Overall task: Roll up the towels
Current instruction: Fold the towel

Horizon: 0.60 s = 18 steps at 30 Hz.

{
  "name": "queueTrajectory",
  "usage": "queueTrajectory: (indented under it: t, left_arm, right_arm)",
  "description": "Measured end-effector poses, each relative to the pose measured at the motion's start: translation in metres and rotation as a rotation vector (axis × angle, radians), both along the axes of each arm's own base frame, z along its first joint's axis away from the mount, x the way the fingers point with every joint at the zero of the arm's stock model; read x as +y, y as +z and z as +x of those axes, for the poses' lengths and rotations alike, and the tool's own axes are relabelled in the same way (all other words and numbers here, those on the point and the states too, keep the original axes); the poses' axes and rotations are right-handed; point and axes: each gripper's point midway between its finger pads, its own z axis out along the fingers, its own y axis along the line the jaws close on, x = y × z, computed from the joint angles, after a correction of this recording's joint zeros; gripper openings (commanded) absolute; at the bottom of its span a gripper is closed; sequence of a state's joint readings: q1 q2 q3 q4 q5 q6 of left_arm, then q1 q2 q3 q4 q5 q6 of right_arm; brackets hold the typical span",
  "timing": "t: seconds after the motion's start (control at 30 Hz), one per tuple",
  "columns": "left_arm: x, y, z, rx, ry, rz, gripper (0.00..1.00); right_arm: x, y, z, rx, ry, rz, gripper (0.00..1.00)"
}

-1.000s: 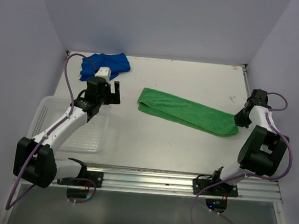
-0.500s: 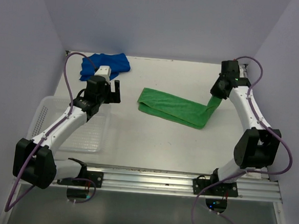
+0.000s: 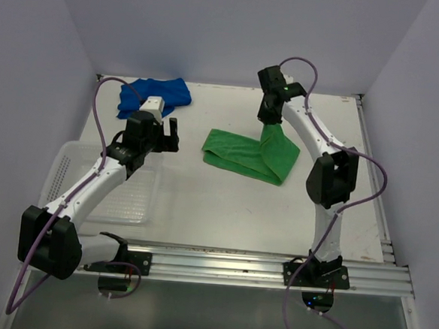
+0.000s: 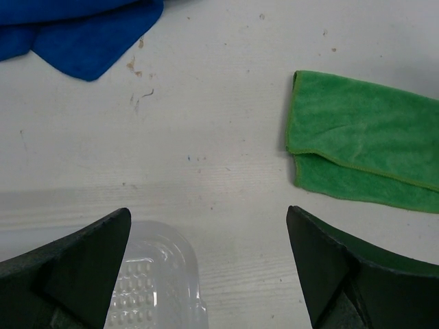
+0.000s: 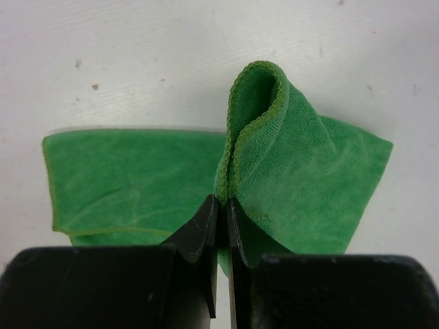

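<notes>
A bright green towel (image 3: 243,155) lies on the table's middle, its right end lifted and doubled back leftward. My right gripper (image 3: 270,117) is shut on that raised end (image 5: 255,130), pinching the hemmed edge between its jaws, high above the table. The rest of the green towel (image 5: 130,178) lies flat below. A royal blue towel (image 3: 155,96) sits crumpled at the back left; its corner (image 4: 89,34) shows in the left wrist view. My left gripper (image 3: 169,135) hovers open between the two towels, holding nothing; the green towel's left end (image 4: 357,151) lies ahead of its right finger.
A white perforated plastic basket (image 3: 68,170) stands at the left under my left arm; its rim (image 4: 154,274) shows between the left fingers. Walls close in the table on the left, back and right. A metal rail (image 3: 258,261) runs along the near edge.
My right gripper has swung up and to the left from the table's right side, carrying the green towel's right end over toward its left half. The left arm has barely moved.
</notes>
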<state>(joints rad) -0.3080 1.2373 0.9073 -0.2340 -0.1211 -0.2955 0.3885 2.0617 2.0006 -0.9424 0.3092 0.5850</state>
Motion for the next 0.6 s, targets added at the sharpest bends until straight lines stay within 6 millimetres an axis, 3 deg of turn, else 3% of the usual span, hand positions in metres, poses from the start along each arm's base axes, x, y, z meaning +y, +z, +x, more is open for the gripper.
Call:
queueTrajectory:
  t: [0.23, 0.6]
  left_arm:
    - [-0.004, 0.0, -0.001, 0.003, -0.018, -0.011, 1.0]
    - [-0.007, 0.001, -0.002, 0.005, -0.034, -0.022, 1.0]
  right_arm:
    - [0.056, -0.001, 0.018, -0.017, 0.065, 0.01, 0.0]
    - [0.106, -0.022, 0.011, 0.025, 0.116, 0.088, 0.0]
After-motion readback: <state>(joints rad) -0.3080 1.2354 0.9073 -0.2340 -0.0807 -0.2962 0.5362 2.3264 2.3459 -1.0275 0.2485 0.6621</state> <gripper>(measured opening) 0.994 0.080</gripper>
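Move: The green towel's flat left end, where the held end is being taken, lies about 20 cm left of the right hand, 2 cm back and 13 cm below. The fold bulge is some 10 cm to the hand's right and 9 back; the blue towel lies about 44 cm left and 17 ahead; the clear tray is some 54 left and 19 back. From the left hand, the green towel's left end is about 12 cm right, 5 ahead and 13 below. The green towel's raised end, still pinched in the shut right fingers, is carried about 10 cm left over the towel's flat part towards its left end, at first drifting a little forward. Over the second half the hand slows and sinks some 2 cm, the wrist turning slightly counter-clockwise and its left side tipping up a few degrees. ##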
